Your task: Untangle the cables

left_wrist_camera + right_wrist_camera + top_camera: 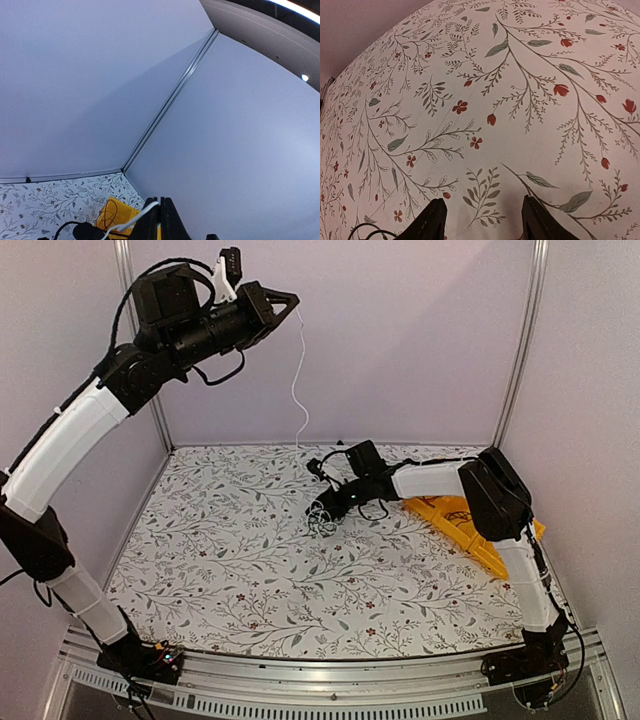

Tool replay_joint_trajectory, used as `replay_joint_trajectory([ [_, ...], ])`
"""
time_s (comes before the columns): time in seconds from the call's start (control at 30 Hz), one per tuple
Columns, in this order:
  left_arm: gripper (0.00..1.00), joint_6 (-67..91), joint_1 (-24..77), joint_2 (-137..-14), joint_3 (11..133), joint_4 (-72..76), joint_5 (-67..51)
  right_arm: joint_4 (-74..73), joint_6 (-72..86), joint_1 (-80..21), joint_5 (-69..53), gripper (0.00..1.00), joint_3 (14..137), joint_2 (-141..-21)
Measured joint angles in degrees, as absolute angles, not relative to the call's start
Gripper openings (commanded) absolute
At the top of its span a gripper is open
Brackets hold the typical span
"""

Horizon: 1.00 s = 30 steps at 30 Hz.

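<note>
My left gripper is raised high at the back left, shut on a thin white cable that hangs straight down towards the table. In the left wrist view the white cable runs into the closed fingers. A small clump of dark and whitish cables lies mid-table. My right gripper sits low right beside that clump. In the right wrist view it is open above the flowered cloth with nothing between its fingers, and a dark cable loop shows at the lower left.
A yellow tray lies at the right side of the table under my right arm, and in the left wrist view it holds a dark wire loop. Walls with metal posts close the back and sides.
</note>
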State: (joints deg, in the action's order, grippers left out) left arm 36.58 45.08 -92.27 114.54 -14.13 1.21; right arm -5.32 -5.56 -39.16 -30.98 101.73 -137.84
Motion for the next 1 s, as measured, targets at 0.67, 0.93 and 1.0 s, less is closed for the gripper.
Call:
replay_joint_trajectory([
  [0.67, 0.0, 37.7, 45.2, -87.6, 98.6, -10.4, 6.1, -4.7, -13.0, -37.7, -44.8, 0.78, 91.1, -126.9],
  [0.93, 0.0, 37.7, 45.2, -87.6, 98.7, -10.8, 6.7, -4.3, -13.1, -40.2, -46.4, 0.76, 91.8, -127.8],
  [1.0, 0.0, 37.6, 45.2, -87.6, 99.0, -11.2, 6.8, -4.9, -13.4, -40.2, -46.2, 0.76, 91.8, -128.0],
])
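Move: The tangle of cables is right at the right hand's half-open fingers, its middle about 3 cm back, 1 cm to the right and 3 cm below. The yellow tray's middle stands some 37 cm to the right of that hand and 5 cm back, about 3 cm lower, with a dark coil in it some 33 cm right, level ahead and also 3 cm down. From the high left hand the tangle lies roughly 5 cm ahead, 2 cm right and 53 cm below. The tangle is left to the table as the right hand opens its fingers wider and pulls up and right about 5 cm, then, staying at that height, swings back towards the base some 9 cm and left again, turning about 15 degrees counter-clockwise, to end open above the tangle. The left hand, still pinching the white cable, sinks about 7.5 cm and then holds nearly still. ##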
